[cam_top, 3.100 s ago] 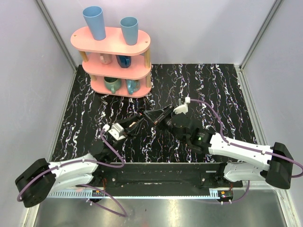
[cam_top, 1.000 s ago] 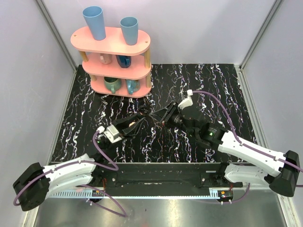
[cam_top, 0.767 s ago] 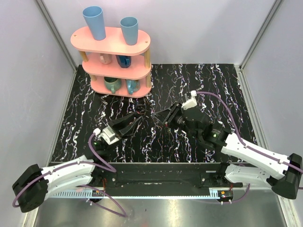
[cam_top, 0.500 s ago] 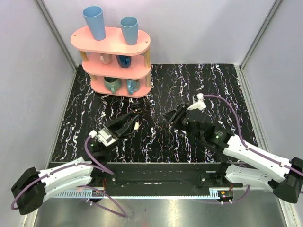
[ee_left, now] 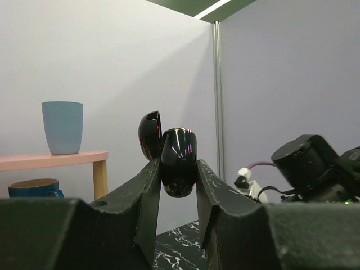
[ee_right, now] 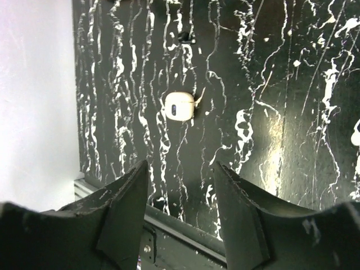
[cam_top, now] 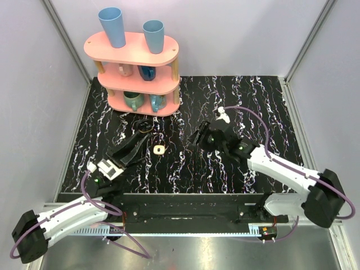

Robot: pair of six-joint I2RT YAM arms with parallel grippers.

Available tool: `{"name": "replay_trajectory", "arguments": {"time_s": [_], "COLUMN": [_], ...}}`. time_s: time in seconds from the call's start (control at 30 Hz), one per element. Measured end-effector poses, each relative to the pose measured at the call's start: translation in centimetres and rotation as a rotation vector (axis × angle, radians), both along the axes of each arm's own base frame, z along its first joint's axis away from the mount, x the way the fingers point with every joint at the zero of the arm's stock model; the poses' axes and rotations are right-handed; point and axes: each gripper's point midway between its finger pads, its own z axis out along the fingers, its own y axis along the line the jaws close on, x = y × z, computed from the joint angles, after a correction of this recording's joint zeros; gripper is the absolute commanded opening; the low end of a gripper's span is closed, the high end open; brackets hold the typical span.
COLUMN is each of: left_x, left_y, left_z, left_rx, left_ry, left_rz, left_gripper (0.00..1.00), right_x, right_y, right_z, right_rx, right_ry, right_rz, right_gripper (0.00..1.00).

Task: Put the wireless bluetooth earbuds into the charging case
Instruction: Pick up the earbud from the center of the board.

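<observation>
My left gripper [ee_left: 178, 170] is shut on the charging case [ee_left: 179, 162], a glossy black clamshell with its lid [ee_left: 149, 134] hinged open, held up off the table. From above, the charging case [cam_top: 143, 125] sits at the tip of the left gripper [cam_top: 139, 131]. One cream-white earbud [cam_top: 159, 149] lies on the black marbled table, just right of the left fingers. In the right wrist view this earbud [ee_right: 179, 106] lies ahead of my right gripper [ee_right: 180, 167], which stands open and empty. The right gripper [cam_top: 195, 139] is right of the earbud, apart from it.
A pink three-tier shelf [cam_top: 135, 53] stands at the back left, with blue cups [cam_top: 112, 26] on top and mugs [cam_top: 134, 100] inside. Grey walls close off the sides and back. A black rail [cam_top: 185, 208] runs along the near table edge.
The two grippers, which met at the table's middle, have drawn apart. The left one swung left and back with the case. The right jaws opened, and an earbud now lies on the table.
</observation>
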Motion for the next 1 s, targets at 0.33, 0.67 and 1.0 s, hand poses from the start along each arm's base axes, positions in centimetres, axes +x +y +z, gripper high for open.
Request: {"name": "replay_trajectory", "arguments": {"time_s": [0.33,0.67,1.0], "left_x": [1.3,1.7,0.7], "left_y": [-0.5,-0.4,1.3], "left_z": [-2.2,-3.9,-2.0], "left_rx": [0.021,0.03,0.018], "left_ry": [0.123,0.211,0.203], "left_rz": [-0.011,-0.036,-0.031], "left_gripper": [0.0,0.0,0.0], "right_x": [1.3,2.8,10.4], "right_y": [-1.8,2.9,8.7], "right_z": [-6.7,-7.4,-8.2], "right_rx": [-0.029,0.048,-0.088], "right_ry": [0.194,0.189,0.06], "right_rz": [0.002,0.177,0.338], "right_gripper": [0.63,0.63,0.61]}}
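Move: The black earbud on the board lies about 16 cm ahead of the right hand, 13 cm to its left and 18 cm below. The white case sits on the board some 11 cm nearer the base than the earbud, about 5 cm ahead and 15 cm left of this hand. The black charging case in the left fingers is roughly 15 cm left, 9 cm back and 19 cm higher. From the left hand the earbud is about 25 cm ahead, 3 cm right and 37 cm below. Towards the black earbud, touching nothing yet, the right hand first dips about 6 cm, checks, then sweeps forward and left some 10 cm each way while sinking a little more, turning nearly 20 degrees counter-clockwise, fingers staying open. The left hand keeps its grip on the black charging case, sinks about 4 cm and comes halfway back up, tipping some 12 degrees forward. ##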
